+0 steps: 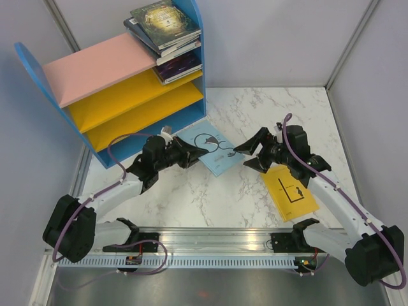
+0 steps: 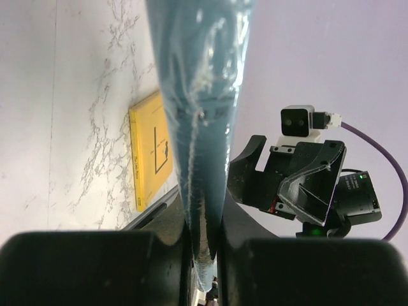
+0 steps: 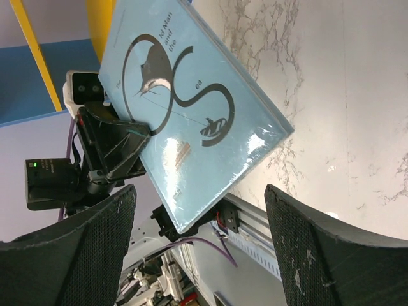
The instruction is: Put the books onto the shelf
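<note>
My left gripper (image 1: 196, 152) is shut on the near edge of a pale grey-blue book (image 1: 215, 150) with a black swirl drawing, holding it tilted well above the marble. In the left wrist view that book (image 2: 201, 95) runs edge-on up from the gripper (image 2: 204, 255). My right gripper (image 1: 245, 157) stands open facing the book's other side, a little apart from it; its fingers (image 3: 338, 255) flank the book (image 3: 191, 108) without touching. A yellow book (image 1: 290, 191) lies flat under the right arm. The shelf (image 1: 127, 95) stands at the back left, with several books (image 1: 167, 29) stacked at its right end.
Grey walls close the table at the back and on both sides. The shelf's blue side panel (image 1: 191, 121) stands close behind the left gripper. An aluminium rail (image 1: 217, 239) carrying both arm bases runs along the near edge. The yellow book (image 2: 150, 153) also shows in the left wrist view.
</note>
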You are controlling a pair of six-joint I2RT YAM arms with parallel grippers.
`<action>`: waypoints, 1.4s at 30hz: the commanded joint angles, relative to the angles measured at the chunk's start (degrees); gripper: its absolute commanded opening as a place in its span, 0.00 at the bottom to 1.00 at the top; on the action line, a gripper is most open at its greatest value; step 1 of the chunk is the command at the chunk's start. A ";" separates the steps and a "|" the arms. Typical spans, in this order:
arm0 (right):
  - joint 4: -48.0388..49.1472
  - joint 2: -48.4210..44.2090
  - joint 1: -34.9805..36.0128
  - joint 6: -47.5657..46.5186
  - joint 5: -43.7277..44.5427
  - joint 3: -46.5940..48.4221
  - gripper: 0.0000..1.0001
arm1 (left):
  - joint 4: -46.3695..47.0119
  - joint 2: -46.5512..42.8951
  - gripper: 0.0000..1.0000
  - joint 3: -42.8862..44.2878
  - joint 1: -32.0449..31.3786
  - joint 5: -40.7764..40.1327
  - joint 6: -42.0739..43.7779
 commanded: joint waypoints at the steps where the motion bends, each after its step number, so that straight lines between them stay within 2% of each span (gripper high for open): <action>1: 1.27 -1.27 1.28 2.19 2.25 0.54 0.85 | 0.03 -3.48 0.02 4.56 1.12 2.06 4.56; 10: 5.30 0.13 5.32 5.10 6.03 0.01 0.84 | 0.55 -5.24 0.02 5.27 1.12 3.55 3.78; 15: 8.04 2.50 6.73 6.94 6.56 0.01 0.83 | 6.96 -7.26 0.02 1.93 1.12 2.59 -2.20; 21: 8.83 3.47 8.31 7.73 8.50 0.72 0.83 | 9.07 -8.67 0.02 2.10 1.12 1.97 -4.83; 26: 15.85 1.98 8.49 12.83 10.52 -1.30 0.75 | 11.63 -9.28 0.02 0.17 1.12 1.88 -7.21; 29: 21.12 1.01 8.75 15.63 11.92 -2.36 0.61 | 12.68 -9.99 0.02 -1.85 1.12 1.18 -8.70; 30: 23.49 0.92 8.75 16.26 12.10 -2.88 0.51 | 13.12 -10.16 0.02 -2.81 1.12 0.92 -9.14; 32: 26.40 0.66 8.93 18.53 12.54 -3.67 0.43 | 13.91 -10.43 0.02 -3.52 1.12 0.57 -10.02; 33: 28.93 0.66 9.01 19.42 12.80 -4.38 0.35 | 14.00 -10.34 0.02 -3.78 1.12 0.48 -10.20; 35: 31.32 0.66 9.37 20.74 13.07 -5.08 0.28 | 14.09 -10.17 0.02 -3.96 1.12 0.48 -10.55; 36: 33.42 0.75 9.63 21.79 13.16 -5.52 0.20 | 14.18 -9.99 0.02 -3.96 1.12 0.65 -10.55; 38: 35.37 1.18 9.72 22.41 12.98 -5.79 0.10 | 14.18 -9.38 0.02 -3.79 1.12 1.09 -10.55; 39: 37.12 1.36 9.80 22.85 12.89 -5.88 0.01 | 14.00 -9.02 0.02 -3.44 1.12 1.79 -10.64; 42: 39.85 2.06 9.89 23.29 12.98 -6.14 0.00 | 13.48 -7.00 0.04 -2.38 1.12 5.55 -10.12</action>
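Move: The left hand still pinches the blue book, whose middle lies about 3 cm ahead and 4 cm to its right, roughly 1 cm below; the shelf's near right edge stands some 18 cm ahead of that hand, about straight ahead and level in height. From the open right hand the blue book's middle is around 10 cm left, 4 cm ahead and 2 cm lower. The yellow book lies on the table some 16 cm right of the right hand, 8 cm back and 17 cm below. The wide-open right hand slides about 4 cm left towards the blue book's near right edge, then works forward and up some 5 cm while its fingers tip upward about 20 degrees, with a slight clockwise turn, and close to pinch the book by that side. The left hand keeps its pinch on the opposite side throughout, lifting the book about 6 cm almost straight up and tipping its own fingers upward some 15 degrees. ##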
